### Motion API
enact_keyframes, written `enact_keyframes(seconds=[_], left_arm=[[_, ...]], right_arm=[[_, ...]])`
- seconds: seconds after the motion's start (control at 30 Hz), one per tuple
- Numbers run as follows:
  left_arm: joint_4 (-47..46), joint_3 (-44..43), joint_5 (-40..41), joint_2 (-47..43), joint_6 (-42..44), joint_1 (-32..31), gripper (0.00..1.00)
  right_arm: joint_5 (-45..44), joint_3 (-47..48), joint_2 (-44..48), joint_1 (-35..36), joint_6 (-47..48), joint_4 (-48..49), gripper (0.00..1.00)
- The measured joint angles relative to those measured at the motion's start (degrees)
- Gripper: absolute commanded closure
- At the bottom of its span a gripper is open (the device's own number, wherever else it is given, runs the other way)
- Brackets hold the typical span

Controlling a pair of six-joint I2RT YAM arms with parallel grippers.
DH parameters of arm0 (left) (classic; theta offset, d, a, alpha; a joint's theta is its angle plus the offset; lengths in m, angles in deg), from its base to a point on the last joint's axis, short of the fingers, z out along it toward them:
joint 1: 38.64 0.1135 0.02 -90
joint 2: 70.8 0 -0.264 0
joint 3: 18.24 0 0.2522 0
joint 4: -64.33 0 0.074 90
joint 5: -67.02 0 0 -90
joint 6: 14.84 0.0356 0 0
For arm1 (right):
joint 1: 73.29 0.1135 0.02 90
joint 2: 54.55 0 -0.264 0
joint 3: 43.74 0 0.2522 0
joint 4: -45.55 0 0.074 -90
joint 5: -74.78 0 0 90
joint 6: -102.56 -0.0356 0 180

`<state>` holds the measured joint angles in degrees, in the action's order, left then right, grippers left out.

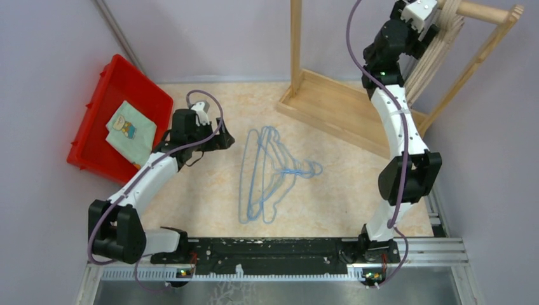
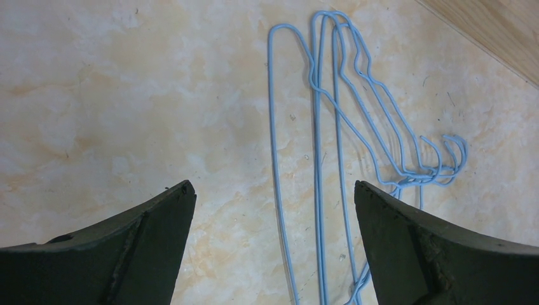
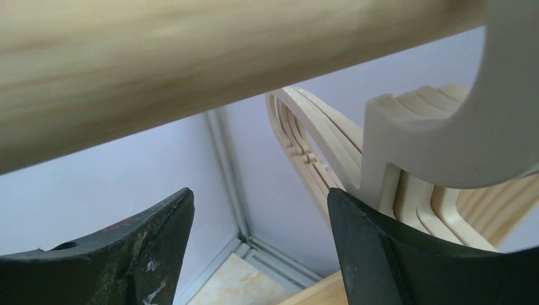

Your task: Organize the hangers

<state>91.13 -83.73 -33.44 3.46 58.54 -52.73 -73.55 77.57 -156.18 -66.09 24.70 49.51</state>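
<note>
Several thin light-blue wire hangers [image 1: 273, 173] lie overlapped on the marbled table, hooks pointing right. In the left wrist view the same wire hangers [image 2: 330, 127] lie ahead of and partly between the fingers. My left gripper [image 1: 227, 141] [image 2: 273, 190] hovers open just left of them, holding nothing. Several beige wooden hangers [image 1: 435, 51] [image 3: 318, 149] hang from the rack's rod [image 1: 486, 11] [image 3: 191, 70]. My right gripper [image 1: 437, 20] [image 3: 260, 194] is raised right under the rod beside their hooks [image 3: 445, 146], open, with nothing between its fingers.
The wooden rack has a flat base [image 1: 343, 105] [image 2: 496, 25] and upright post [image 1: 296, 44] at the back right. A red bin [image 1: 95, 101] with a folded green cloth [image 1: 130, 130] stands at the left. Purple walls close the cell.
</note>
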Motion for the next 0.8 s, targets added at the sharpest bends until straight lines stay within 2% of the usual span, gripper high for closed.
enact_keyframes(seconds=[0.27,0.8], left_arm=[[0.09,1.01,-0.33,-1.25,0.07,0.00,0.00],[0.28,4.44,-1.22,-4.31,0.46,0.07,0.00]], right_arm=[[-0.59,-5.73,5.64,-3.61,-1.92,-1.99,0.23],[-1.84,-12.00,15.91,-4.28,-2.93,-4.72,0.23]])
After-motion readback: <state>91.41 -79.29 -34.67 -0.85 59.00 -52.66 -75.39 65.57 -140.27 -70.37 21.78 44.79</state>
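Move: The bunch of wooden hangers hangs just beyond my right hand's right finger, its middle about 4 cm back, 6 cm to the right and 4 cm below the hand. The rod passes some 3 cm ahead, 3 cm to the right and 7 cm above this hand; its near right end, with the post, is about 16 cm back, 13 cm right and 6 cm up. From my left hand the wooden hangers are roughly 10 cm ahead, 60 cm right and 29 cm above. I keep sweeping my right hand along under the rod towards its near right end, the outer side of the right finger pushing the hangers ahead of it: first right and back for about 3 cm, then mostly straight back, some 9 cm back in all, rising slightly. The fingers stay open and the wrist turns only about 5 degrees clockwise. My left hand, empty, just eases back a couple of centimetres. ##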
